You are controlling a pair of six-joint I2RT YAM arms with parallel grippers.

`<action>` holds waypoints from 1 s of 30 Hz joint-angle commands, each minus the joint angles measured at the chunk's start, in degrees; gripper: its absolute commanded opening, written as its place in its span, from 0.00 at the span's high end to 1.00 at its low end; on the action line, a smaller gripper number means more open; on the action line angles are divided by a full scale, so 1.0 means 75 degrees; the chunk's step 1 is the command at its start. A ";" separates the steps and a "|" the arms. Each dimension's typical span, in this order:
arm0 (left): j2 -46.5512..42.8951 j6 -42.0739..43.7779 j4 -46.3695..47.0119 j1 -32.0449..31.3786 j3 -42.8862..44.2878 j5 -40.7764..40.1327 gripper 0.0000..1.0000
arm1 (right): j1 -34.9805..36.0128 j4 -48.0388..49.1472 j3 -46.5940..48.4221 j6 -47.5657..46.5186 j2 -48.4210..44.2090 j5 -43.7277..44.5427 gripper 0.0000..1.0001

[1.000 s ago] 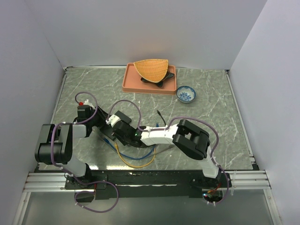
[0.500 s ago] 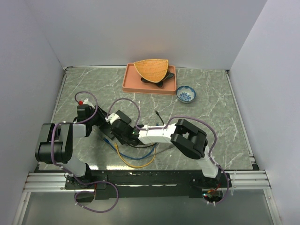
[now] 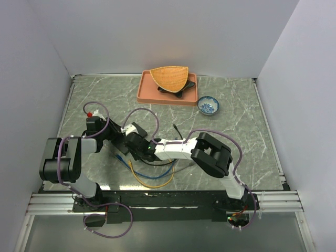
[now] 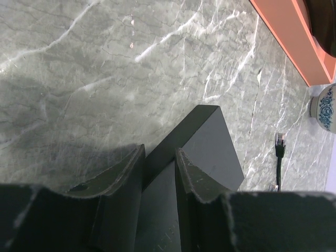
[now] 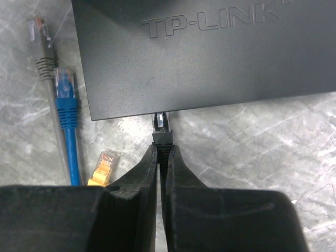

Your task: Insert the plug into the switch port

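Observation:
The switch (image 5: 210, 63) is a flat black box marked TP-LINK, lying on the marble table. My right gripper (image 5: 163, 148) is shut on the black plug (image 5: 161, 126), whose clear tip sits at the switch's near edge, at a port. In the left wrist view my left gripper (image 4: 159, 152) straddles one edge of the switch (image 4: 210, 142), with a finger on either side and the box filling the gap. From above, both grippers meet left of centre over the switch, which they mostly hide.
Loose grey (image 5: 39, 31), blue (image 5: 65, 94) and yellow (image 5: 103, 165) plugs lie left of the held plug. Their cables loop towards the near edge (image 3: 152, 181). Farther back are an orange tray (image 3: 144, 94) with a wicker basket (image 3: 169, 77), a blue-patterned bowl (image 3: 209, 105) and a black cable end (image 3: 178, 127).
My right arm has hardly moved, keeping the plug at the switch's edge. The left jaws have narrowed onto the switch.

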 commanded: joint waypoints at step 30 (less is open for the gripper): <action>0.0870 0.0037 -0.1107 -0.0139 0.0323 0.1087 0.86 | -0.0556 0.1976 0.0262 0.0214 -0.0179 0.0483 1.00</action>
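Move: The right hand holds the black plug with its tip already at the switch port, about 1 cm ahead and 1 cm left of that hand, roughly 1 cm lower. The switch's middle is some 6 cm ahead and 3 cm left of it. The loose blue plug lies about 2 cm back and 6 cm left, the yellow plug 5 cm back and 1 cm left, both 3 cm lower. From the left hand the switch's middle is about 3 cm back and 5 cm right, 1 cm down. Forward together, slowly, both hands travel about 2 cm: the right keeps its pinch on the black plug and its tip at the port, turning slightly clockwise. The left, resting at the switch's far long side, narrows its partly open fingers to nearly shut against that edge while travelling with the switch. ##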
